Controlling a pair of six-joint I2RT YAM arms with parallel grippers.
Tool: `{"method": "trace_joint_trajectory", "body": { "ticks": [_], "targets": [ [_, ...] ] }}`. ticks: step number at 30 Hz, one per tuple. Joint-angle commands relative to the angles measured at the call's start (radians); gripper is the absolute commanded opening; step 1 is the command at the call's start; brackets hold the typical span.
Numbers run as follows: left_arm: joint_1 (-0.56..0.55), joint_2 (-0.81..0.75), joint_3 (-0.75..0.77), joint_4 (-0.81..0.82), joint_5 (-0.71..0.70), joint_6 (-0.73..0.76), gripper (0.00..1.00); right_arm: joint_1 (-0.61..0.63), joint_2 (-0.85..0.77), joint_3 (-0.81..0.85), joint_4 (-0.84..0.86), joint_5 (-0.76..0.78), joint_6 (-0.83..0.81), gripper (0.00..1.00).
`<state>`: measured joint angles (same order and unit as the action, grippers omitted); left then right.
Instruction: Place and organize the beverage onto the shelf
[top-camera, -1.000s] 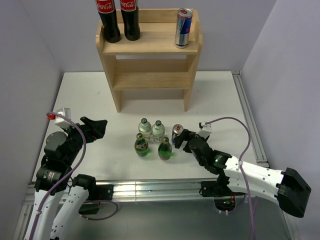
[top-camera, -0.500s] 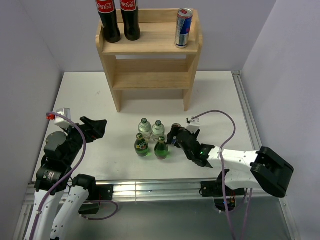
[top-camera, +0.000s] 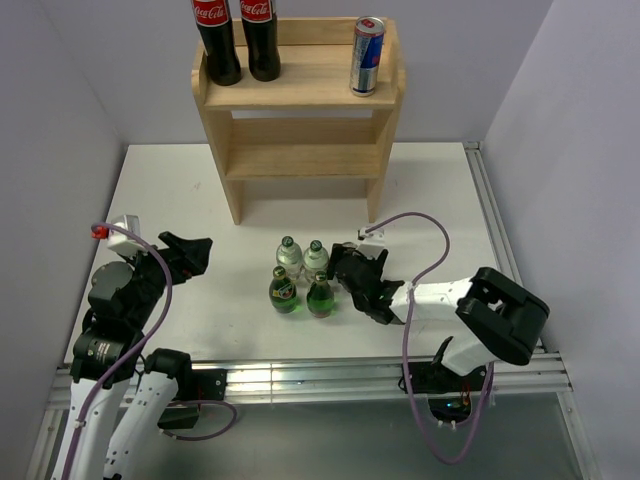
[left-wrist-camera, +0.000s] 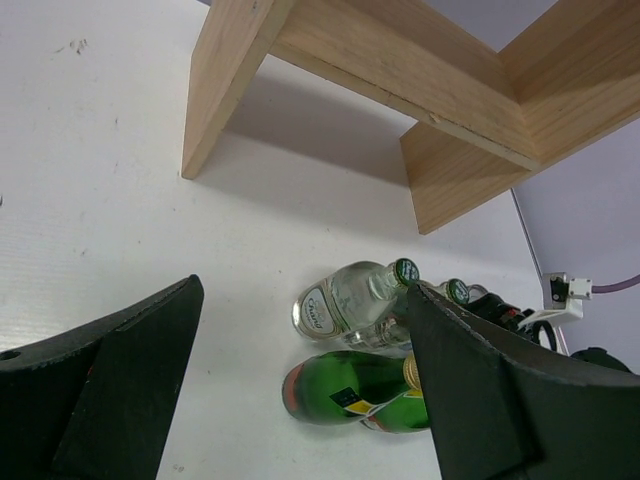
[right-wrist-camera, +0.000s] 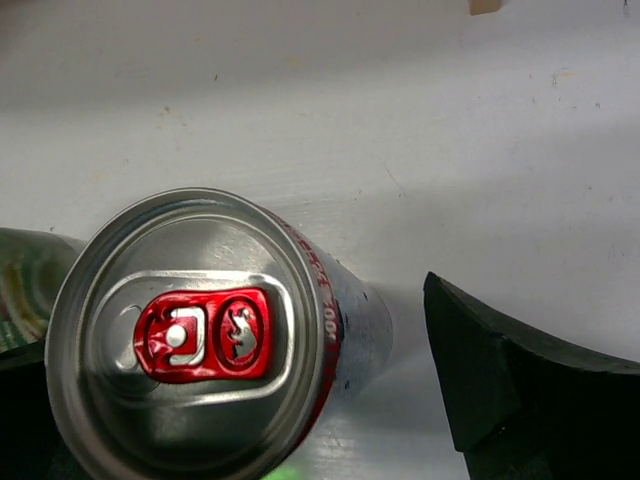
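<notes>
A slim silver can (right-wrist-camera: 190, 330) with a red tab stands on the white table, and my right gripper (right-wrist-camera: 240, 380) is open around it. One finger (right-wrist-camera: 520, 380) stands clear of the can's side. In the top view this gripper (top-camera: 345, 270) covers the can. Left of it stand two clear bottles (top-camera: 289, 255) (top-camera: 316, 258) and two green bottles (top-camera: 283, 290) (top-camera: 320, 295). A second can (top-camera: 367, 55) is on the top tier of the wooden shelf (top-camera: 310, 80). My left gripper (top-camera: 190, 255) is open and empty, left of the bottles.
Two tall cola bottles (top-camera: 218, 40) (top-camera: 260, 38) occupy the left of the shelf's top tier. A metal rail (top-camera: 495, 230) runs along the table's right edge. The left wrist view shows the shelf's legs (left-wrist-camera: 225, 90) beyond the bottles.
My right arm has swung left and its gripper has come down around the can on the table. The nearer green bottle now sits slightly further left. The left arm has not moved.
</notes>
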<state>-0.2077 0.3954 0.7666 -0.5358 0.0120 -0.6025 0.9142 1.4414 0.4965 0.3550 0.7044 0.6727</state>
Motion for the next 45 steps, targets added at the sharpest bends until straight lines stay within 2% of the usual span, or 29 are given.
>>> {"method": "trace_joint_trajectory", "body": {
  "ticks": [1,2,3,5,6,8,11,12,14,16,20,24,27,30,35,39,45],
  "targets": [
    [0.019,0.008,-0.004,0.036,0.022,0.017,0.9,0.0,0.037,0.034,0.068,0.078,-0.007,0.93],
    [0.022,0.008,-0.004,0.036,0.022,0.017,0.9,-0.001,0.045,0.034,0.082,0.081,-0.01,0.9],
    [0.022,0.008,-0.006,0.036,0.022,0.018,0.9,0.0,0.057,0.034,0.088,0.087,-0.007,0.8],
    [0.028,0.01,-0.006,0.037,0.026,0.018,0.9,-0.001,0.071,0.033,0.102,0.109,-0.01,0.71],
    [0.03,0.008,-0.004,0.037,0.026,0.018,0.9,-0.001,0.085,0.036,0.104,0.115,-0.012,0.62],
    [0.031,0.007,-0.004,0.037,0.028,0.018,0.9,-0.003,0.099,0.039,0.122,0.121,-0.022,0.54],
    [0.034,0.008,-0.004,0.039,0.028,0.018,0.9,-0.006,0.12,0.051,0.128,0.11,-0.039,0.36],
    [0.034,0.008,-0.004,0.039,0.028,0.018,0.9,-0.008,0.12,0.053,0.128,0.107,-0.047,0.24],
    [0.036,0.008,-0.004,0.037,0.029,0.018,0.9,-0.008,0.11,0.054,0.111,0.093,-0.047,0.08],
    [0.037,0.007,-0.004,0.037,0.028,0.018,0.9,-0.006,0.071,0.059,0.081,0.092,-0.041,0.0],
    [0.044,0.002,-0.004,0.04,0.036,0.02,0.9,0.006,-0.053,0.096,-0.098,0.128,-0.042,0.0],
    [0.057,-0.004,-0.007,0.046,0.051,0.023,0.9,0.02,-0.252,0.155,-0.241,0.165,-0.084,0.0],
    [0.071,-0.004,-0.007,0.048,0.059,0.024,0.9,0.023,-0.356,0.267,-0.329,0.164,-0.145,0.0],
    [0.076,-0.003,-0.007,0.046,0.059,0.024,0.89,0.025,-0.389,0.414,-0.395,0.133,-0.238,0.0],
    [0.085,-0.012,-0.007,0.046,0.055,0.023,0.9,0.026,-0.323,0.701,-0.442,0.04,-0.462,0.0],
    [0.091,-0.018,-0.007,0.046,0.054,0.023,0.9,0.023,-0.173,1.033,-0.498,0.03,-0.658,0.0],
    [0.096,-0.018,-0.006,0.042,0.046,0.021,0.89,0.022,0.037,1.37,-0.521,0.061,-0.855,0.0]
  ]
}}
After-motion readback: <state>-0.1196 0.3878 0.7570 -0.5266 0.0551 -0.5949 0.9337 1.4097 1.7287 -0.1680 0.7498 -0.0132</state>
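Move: The remaining can stands between the right hand's open fingers, about 2 cm ahead of the hand point, 1 cm to its left and at the same height. The near clear bottle is roughly 9 cm left and 1 cm ahead of that hand, the near green bottle 8 cm left and 6 cm back; the shelved can stands on the top board, about 15 cm ahead, straight in line and 40 cm up. From the left hand the remaining can lies some 9 cm ahead, 29 cm right and 22 cm below. The right hand eases about 1.5 cm forward around the remaining can, sinking slightly, and its fingers close until they pinch the can's sides. Keeping that grip, it shifts briefly right, then lifts fast, some 44 cm, easing forward and left late in the climb towards the top board and the shelved can, while the wrist tips the fingers up by about 30 degrees. ##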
